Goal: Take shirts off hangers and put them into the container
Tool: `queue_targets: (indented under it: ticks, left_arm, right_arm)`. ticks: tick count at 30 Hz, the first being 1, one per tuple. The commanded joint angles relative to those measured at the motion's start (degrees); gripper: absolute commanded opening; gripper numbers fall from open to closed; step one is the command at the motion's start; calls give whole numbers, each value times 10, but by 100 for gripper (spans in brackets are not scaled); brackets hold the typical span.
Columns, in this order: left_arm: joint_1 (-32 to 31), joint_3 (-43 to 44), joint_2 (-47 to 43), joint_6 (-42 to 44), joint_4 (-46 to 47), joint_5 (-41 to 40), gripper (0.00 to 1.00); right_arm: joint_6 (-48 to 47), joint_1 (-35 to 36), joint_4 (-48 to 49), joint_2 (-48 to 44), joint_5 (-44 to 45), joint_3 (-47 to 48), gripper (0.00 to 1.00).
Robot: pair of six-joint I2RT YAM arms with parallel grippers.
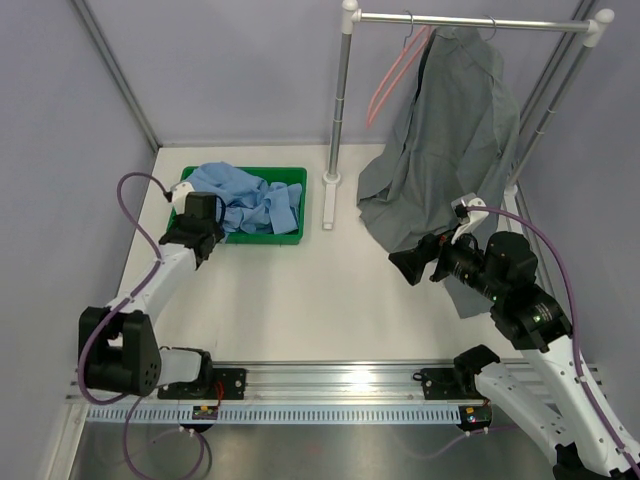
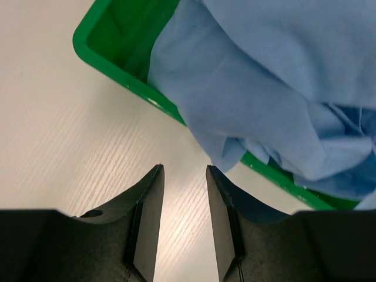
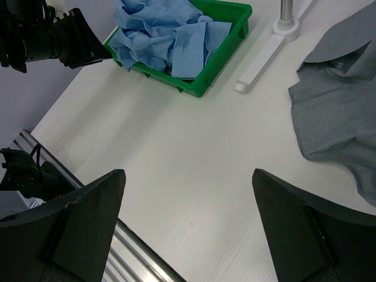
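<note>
The light blue shirt (image 1: 245, 195) lies bunched in the green container (image 1: 296, 238) at the table's left, and a fold hangs over the near rim (image 2: 235, 94). My left gripper (image 1: 215, 240) hovers just outside that rim (image 2: 117, 64). Its jaws stand a narrow gap apart with only bare table between them (image 2: 183, 179). The slate grey shirt (image 1: 450, 130) hangs from the rack rod on a hanger that shows only its hook (image 1: 490, 25), and its hem spreads over the table (image 3: 341, 100). An empty pink hanger (image 1: 392, 78) hangs beside it. My right gripper (image 1: 405, 268) is wide open above bare table (image 3: 188, 176), short of the grey hem.
The rack's upright pole (image 1: 342, 100) and its white foot (image 1: 330, 200) stand between the container and the grey shirt; the foot also shows in the right wrist view (image 3: 264, 59). A metal rail (image 1: 330, 380) runs along the near edge. Grey walls enclose the table.
</note>
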Motion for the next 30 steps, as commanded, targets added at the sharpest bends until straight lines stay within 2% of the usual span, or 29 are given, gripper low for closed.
queue_targets:
  ticks: [1, 12, 18, 25, 30]
  left_arm:
    - [12, 21, 50, -15, 94, 28, 38]
    - [12, 166, 203, 45, 114, 63, 37]
    - [12, 217, 299, 30, 70, 87, 38]
    - [12, 223, 351, 16, 64, 112, 38]
    - [12, 238, 337, 21, 43, 112, 43]
  right_arm:
    - [6, -1, 11, -7, -14, -1, 100]
    - [4, -1, 8, -7, -8, 1, 99]
    - [5, -1, 9, 0, -4, 0, 99]
    - [3, -1, 6, 5, -2, 1, 99]
    - [4, -1, 4, 7, 1, 3, 99]
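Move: The near left part of the blue shirt, with a corner hanging over the green container's front rim, lies about 5 cm ahead of the left gripper, 3 cm to its right and 5 cm lower. The container's middle is about 15 cm ahead, 8 cm right and 9 cm below; its front-left corner is 5 cm ahead, 8 cm left and 7 cm below. For the idle right hand, that shirt part is some 17 cm ahead, 47 cm left and 23 cm below. Bring the left gripper forward about 11 cm over the container's front rim, easing slightly right and down, then drive it down some 6 cm into the near left part of the blue shirt. Tip the fingers about 10 degrees farther down, keep them less than half open, and push the cloth into the container without gripping it. ##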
